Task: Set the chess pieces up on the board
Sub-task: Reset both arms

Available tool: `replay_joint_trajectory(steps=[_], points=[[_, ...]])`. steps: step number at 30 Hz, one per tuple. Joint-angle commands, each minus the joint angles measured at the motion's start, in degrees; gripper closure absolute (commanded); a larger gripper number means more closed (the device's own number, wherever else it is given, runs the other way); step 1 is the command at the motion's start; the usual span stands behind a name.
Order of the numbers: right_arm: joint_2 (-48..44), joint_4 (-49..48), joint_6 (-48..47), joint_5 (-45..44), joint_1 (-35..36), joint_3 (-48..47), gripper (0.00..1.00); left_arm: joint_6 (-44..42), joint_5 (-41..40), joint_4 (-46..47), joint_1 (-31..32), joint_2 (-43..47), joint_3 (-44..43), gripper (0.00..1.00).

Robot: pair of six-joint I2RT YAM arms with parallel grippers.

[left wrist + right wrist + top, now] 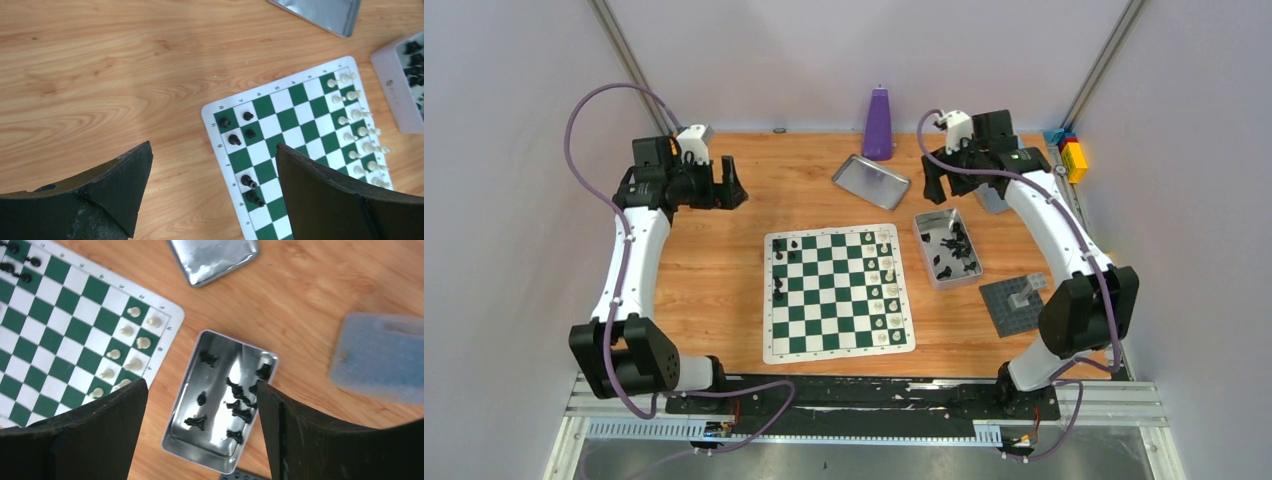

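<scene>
The green-and-white board (839, 351) lies mid-table. Several black chess pieces (779, 250) stand on its left squares. Cream-white pieces (888, 290) line its right two columns. More black pieces (949, 250) lie loose in a silver tin (927, 222) right of the board. My left gripper (724, 188) is open and empty, high over bare wood left of the board's far corner; its wrist view shows the board (210, 112) and the black pieces (234, 139) below my left gripper (214, 147). My right gripper (201, 384) is open and empty above the tin (177, 407) and its black pieces (240, 399).
A flat silver tray (871, 181) and a purple cone-shaped object (878, 125) stand at the back. A dark grey studded baseplate (1014, 302) lies at the right front, with coloured blocks (1072, 155) at the far right edge. A pale blue box (382, 357) sits behind the tin.
</scene>
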State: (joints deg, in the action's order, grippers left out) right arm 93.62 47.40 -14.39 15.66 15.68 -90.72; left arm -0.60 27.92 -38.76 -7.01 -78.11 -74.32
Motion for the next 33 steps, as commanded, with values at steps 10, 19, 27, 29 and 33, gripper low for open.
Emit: replay_joint_trajectory(steps=[10,19,27,29,33], points=[[-15.60,-22.18,11.67,7.57,-17.85,14.66,0.00,-7.46,-18.41,9.18,-0.48,14.30,6.93,0.00],[-32.50,-32.58,12.70,-0.04,-22.62,32.03,0.00,-8.06,-20.85,9.15,-0.47,22.22,12.61,0.00],[-40.41,-30.56,12.96,0.26,-22.71,38.64,0.00,-10.43,-19.42,11.21,-0.47,30.79,19.96,0.00],[-41.80,-29.54,12.58,2.69,-22.71,40.07,0.00,-10.47,-18.66,13.03,-0.47,34.27,22.24,0.00],[-43.08,-29.47,10.90,5.58,-22.71,41.84,0.00,-8.65,-17.44,16.39,-0.47,39.13,26.27,0.00]])
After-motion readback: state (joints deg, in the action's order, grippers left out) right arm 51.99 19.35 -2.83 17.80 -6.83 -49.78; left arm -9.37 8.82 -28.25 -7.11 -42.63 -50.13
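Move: Neither hand is going for a thing. The right hand hangs over the box of chess pieces, whose middle is about 4 cm back, 3 cm right and 17 cm below. From it the chess board's middle lies some 14 cm back and 22 cm left, the metal tray 13 cm ahead and 14 cm left, the blue bag about 9 cm ahead and 17 cm right. For the left hand, the board is roughly 12 cm back, 25 cm right and 21 cm below. Rightward, the empty right hand sweeps about 14 cm away from board and box, rising slightly, then drawing back 7 cm as its wrist turns clockwise, tips up and its jaws finish opening. The left hand, still wide open, shifts left and up, then pulls back some 8 cm, its left side rolling up and its fingers tipping up. ##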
